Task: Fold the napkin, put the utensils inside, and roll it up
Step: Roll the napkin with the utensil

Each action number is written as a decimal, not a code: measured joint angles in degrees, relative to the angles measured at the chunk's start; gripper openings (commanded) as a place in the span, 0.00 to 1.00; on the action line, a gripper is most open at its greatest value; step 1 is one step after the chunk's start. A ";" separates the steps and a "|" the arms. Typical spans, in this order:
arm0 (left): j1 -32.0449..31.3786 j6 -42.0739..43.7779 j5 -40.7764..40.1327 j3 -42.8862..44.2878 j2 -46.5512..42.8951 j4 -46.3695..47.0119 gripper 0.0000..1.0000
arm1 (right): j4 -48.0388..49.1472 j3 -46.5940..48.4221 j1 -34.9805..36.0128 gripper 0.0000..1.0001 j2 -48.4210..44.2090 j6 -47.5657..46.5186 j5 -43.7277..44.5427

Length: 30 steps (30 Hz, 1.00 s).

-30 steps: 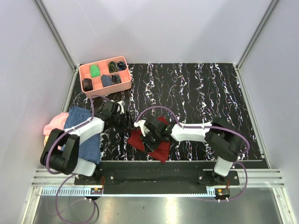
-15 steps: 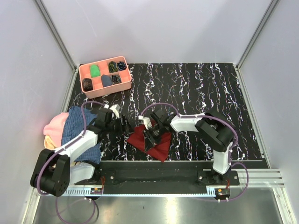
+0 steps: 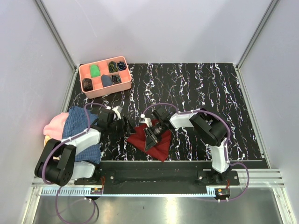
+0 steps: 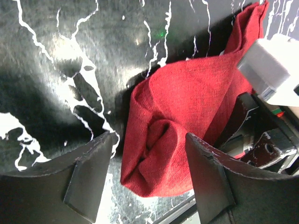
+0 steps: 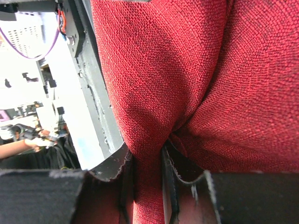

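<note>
The dark red napkin (image 3: pixel 161 148) lies bunched near the table's front edge, between my two grippers. My left gripper (image 3: pixel 128 128) is at its left end. In the left wrist view this gripper (image 4: pixel 148 140) is open, and its fingers stand either side of a rolled fold of the napkin (image 4: pixel 187 93) without pinching it. My right gripper (image 3: pixel 150 139) is on top of the cloth. In the right wrist view it (image 5: pixel 148 158) is shut on a pinched ridge of the napkin (image 5: pixel 163 56). The utensils are out of view.
A salmon bin (image 3: pixel 122 59) with several compartments of small items stands at the back left. A blue checked cloth (image 3: pixel 77 123) and a pink cloth (image 3: pixel 53 125) are piled at the left edge, under my left arm. The metal front rail (image 3: pixel 163 172) runs just beyond the napkin.
My left gripper has drawn closer to the napkin's left end and opened wider. My right gripper has turned while it stays shut on the cloth.
</note>
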 measured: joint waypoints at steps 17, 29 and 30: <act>-0.04 -2.36 4.61 -1.18 3.32 5.44 0.00 | -2.19 3.67 -3.04 0.21 6.67 -0.74 -10.93; -0.04 -1.14 5.31 3.96 7.85 -1.18 0.00 | -6.01 4.44 -4.48 0.69 -1.18 1.44 -1.49; -0.04 -0.90 5.49 5.05 8.70 -2.45 0.00 | -6.14 4.44 -4.59 0.69 -3.19 1.36 1.64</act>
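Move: The napkin's near-left end lies between the left hand's open fingers, roughly 2 cm right, 1 cm ahead and 1 cm below the hand point. The right fingers already grip the rolled near edge; from them that end is some 7 cm left and 5 cm ahead. The napkin's near corner is about 6 cm back and 7 cm right of the right hand, and the blue cloth some 20 cm left and 3 cm back of the left hand. The left hand eases about 1.5 cm right and slightly down onto the napkin's left end, shutting its wide-open fingers until they pinch the fold. The right hand at first stays in place with its grip on the rolled edge and twists on some 10 degrees, top going forward, then opens, lets go and draws off about 4 cm forward and 3 cm up, over the napkin, turning back as it leaves. ##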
